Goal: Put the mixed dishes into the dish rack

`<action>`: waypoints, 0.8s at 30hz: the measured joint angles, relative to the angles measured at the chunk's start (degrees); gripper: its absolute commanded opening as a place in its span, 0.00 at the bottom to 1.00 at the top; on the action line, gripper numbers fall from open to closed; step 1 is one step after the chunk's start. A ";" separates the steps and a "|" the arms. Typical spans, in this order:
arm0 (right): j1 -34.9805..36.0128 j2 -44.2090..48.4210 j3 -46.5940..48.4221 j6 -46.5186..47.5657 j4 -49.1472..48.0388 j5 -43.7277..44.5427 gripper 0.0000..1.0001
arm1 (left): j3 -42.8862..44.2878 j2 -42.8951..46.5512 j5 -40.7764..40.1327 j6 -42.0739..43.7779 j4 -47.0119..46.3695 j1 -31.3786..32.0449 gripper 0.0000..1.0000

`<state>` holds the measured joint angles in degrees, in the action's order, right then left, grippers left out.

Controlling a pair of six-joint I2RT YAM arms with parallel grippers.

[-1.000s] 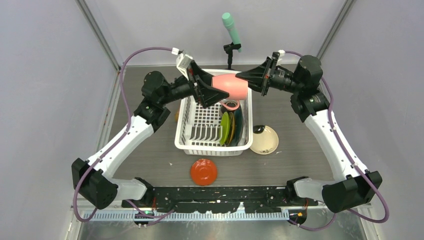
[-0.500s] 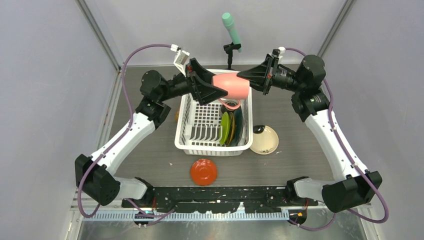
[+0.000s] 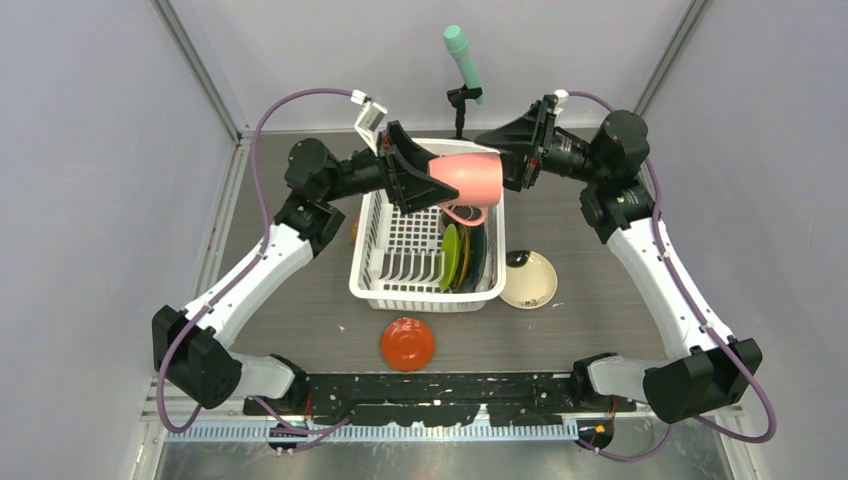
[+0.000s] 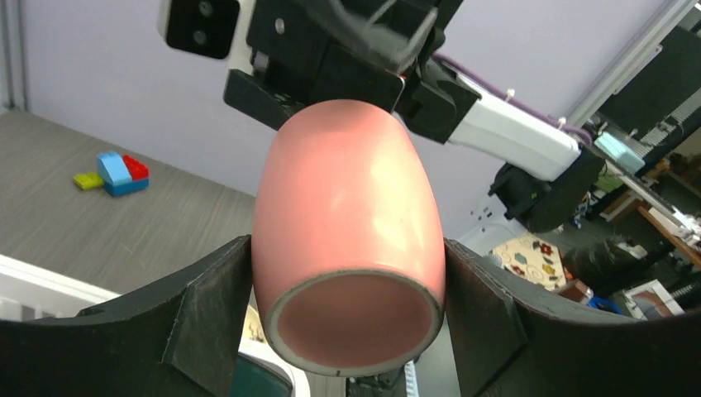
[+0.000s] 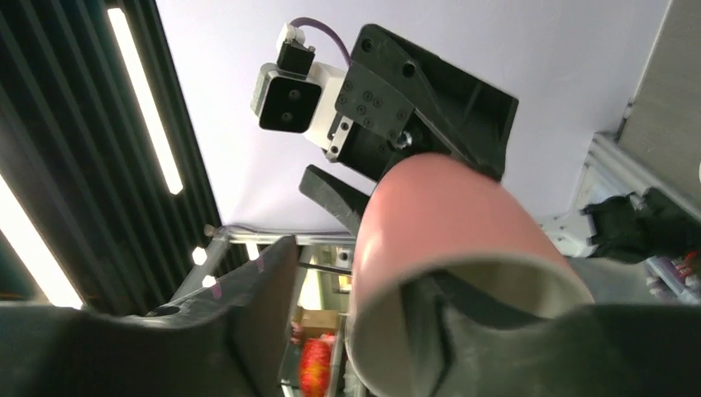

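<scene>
A pink mug lies on its side in the air over the far end of the dish rack. My left gripper is shut on its base end, and in the left wrist view both fingers press the sides of the mug. My right gripper is at the mug's mouth and open. In the right wrist view one finger sits inside the mug and the other finger stands off its outer wall. A yellow plate and a teal plate stand in the rack.
A red-orange dish lies in front of the rack. A cream plate with a small brown bowl on it sits to the rack's right. A mint-green cylinder stands behind. Toy blocks lie on the table.
My left fingers have closed in on the mug's base. The right jaws have parted from the mug's rim. The mug has shifted slightly to the right.
</scene>
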<state>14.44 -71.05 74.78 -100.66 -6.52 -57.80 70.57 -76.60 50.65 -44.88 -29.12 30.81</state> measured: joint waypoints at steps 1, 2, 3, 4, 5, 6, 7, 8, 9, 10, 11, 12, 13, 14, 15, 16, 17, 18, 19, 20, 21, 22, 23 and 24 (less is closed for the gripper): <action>0.11 -0.17 -0.13 0.31 -0.57 0.37 0.74 | 0.02 0.00 0.15 0.15 0.48 0.33 0.00; 0.13 -0.37 -0.37 1.33 -0.74 0.68 0.76 | 0.02 0.13 0.17 0.96 2.10 0.57 0.00; 0.13 -0.50 -0.48 1.95 -0.35 0.83 0.77 | 0.02 0.33 0.13 1.75 3.82 0.61 0.00; 0.13 -0.63 -0.52 2.86 0.28 0.96 0.77 | 0.02 0.55 -0.11 2.32 5.51 0.50 0.00; 0.13 -0.74 -0.52 3.98 1.18 1.25 0.76 | 0.02 0.70 -0.26 2.78 6.69 0.28 0.00; 0.13 -0.87 -0.55 4.87 1.95 1.51 0.76 | 0.02 0.94 -0.28 3.21 8.15 -0.26 0.00; 0.11 -1.01 -0.55 5.88 2.64 1.88 0.81 | 0.02 1.11 -0.33 3.43 9.09 -0.68 0.00; 0.07 -1.20 -0.55 6.62 3.21 2.32 0.81 | 0.09 1.27 -0.33 3.61 10.21 -1.27 0.00; 0.02 -1.40 -0.55 7.43 3.87 2.73 0.84 | 0.28 1.31 -0.37 3.69 11.39 -1.84 0.00; -0.09 -1.66 -0.52 8.26 4.83 3.08 0.84 | 0.52 1.31 -0.59 3.80 12.39 -2.27 0.00; -0.26 -1.84 -0.50 9.25 5.79 3.41 0.85 | 0.68 1.31 -1.07 3.91 13.42 -2.84 0.00; -0.48 -2.16 -0.37 10.58 7.41 3.78 0.86 | 0.76 1.31 -1.42 3.93 14.19 -3.39 0.00; -0.94 -2.56 -0.20 12.31 9.73 4.24 0.86 | 0.92 1.31 -2.03 3.98 15.30 -4.02 0.00; -1.38 -2.82 -0.11 13.55 11.47 4.74 0.87 | 1.18 1.29 -2.69 4.00 16.59 -4.72 0.00; -2.27 -3.04 -0.09 15.13 13.53 5.27 0.87 | 1.57 1.20 -3.37 4.09 18.10 -5.57 0.00; -3.50 -3.19 -0.09 16.94 16.13 5.92 0.87 | 2.05 1.03 -4.11 4.20 19.50 -6.43 0.00; -4.90 -3.26 -0.09 18.49 18.40 6.62 0.87 | 2.75 0.68 -4.83 4.48 20.92 -7.13 0.00; -6.32 -3.26 -0.09 20.00 20.50 7.34 0.88 | 3.50 0.17 -5.60 4.83 22.18 -7.58 0.00; -7.52 -3.26 -0.09 21.22 22.12 7.89 0.88 | 4.35 -0.48 -6.56 5.14 23.52 -8.09 0.00; -9.14 -3.26 -0.09 22.64 23.80 8.50 0.89 | 5.01 -1.16 -7.50 5.49 24.48 -8.41 0.00; -10.43 -3.26 -0.09 24.04 25.57 9.18 0.89 | 5.44 -1.75 -8.22 5.99 25.44 -8.52 0.00; -11.47 -3.26 -0.04 25.51 27.39 9.79 0.89 | 6.03 -2.58 -9.38 6.71 27.17 -8.55 0.00; -12.59 -3.26 0.02 27.10 29.57 10.67 0.89 | 6.40 -3.23 -10.23 7.48 28.57 -8.55 0.00; -13.38 -3.34 0.24 28.89 31.98 11.63 0.89 | 7.15 -4.15 -11.37 8.31 30.88 -8.52 0.00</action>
<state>1.06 -74.39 75.02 -71.77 25.45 -46.17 77.71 -80.75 39.29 -36.58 1.76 22.28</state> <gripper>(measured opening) 0.888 0.774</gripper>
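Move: The left gripper already holds the pink mug by its body, about 44 cm above the table. The dish rack's middle lies some 17 cm ahead of the left hand, 2 cm to its left and 38 cm below. In the rack the dark cup is about 19 cm ahead and 5 cm right of that hand, the green plate 7 cm ahead and 2 cm right, both far below. From the right hand, still at the mug's rim, the rack's middle is about 16 cm ahead, 8 cm left and 41 cm below. Open the right fingers wide to let go of the mug's rim, then draw that gripper clear: forward about 8 cm while sinking 12, swinging off to the right in the later half. Keep the left grip on the mug and carry it forward some 10 cm and down 7, a little left, over the rack, turning the hand counter-clockwise and tipping its fingers downward. ##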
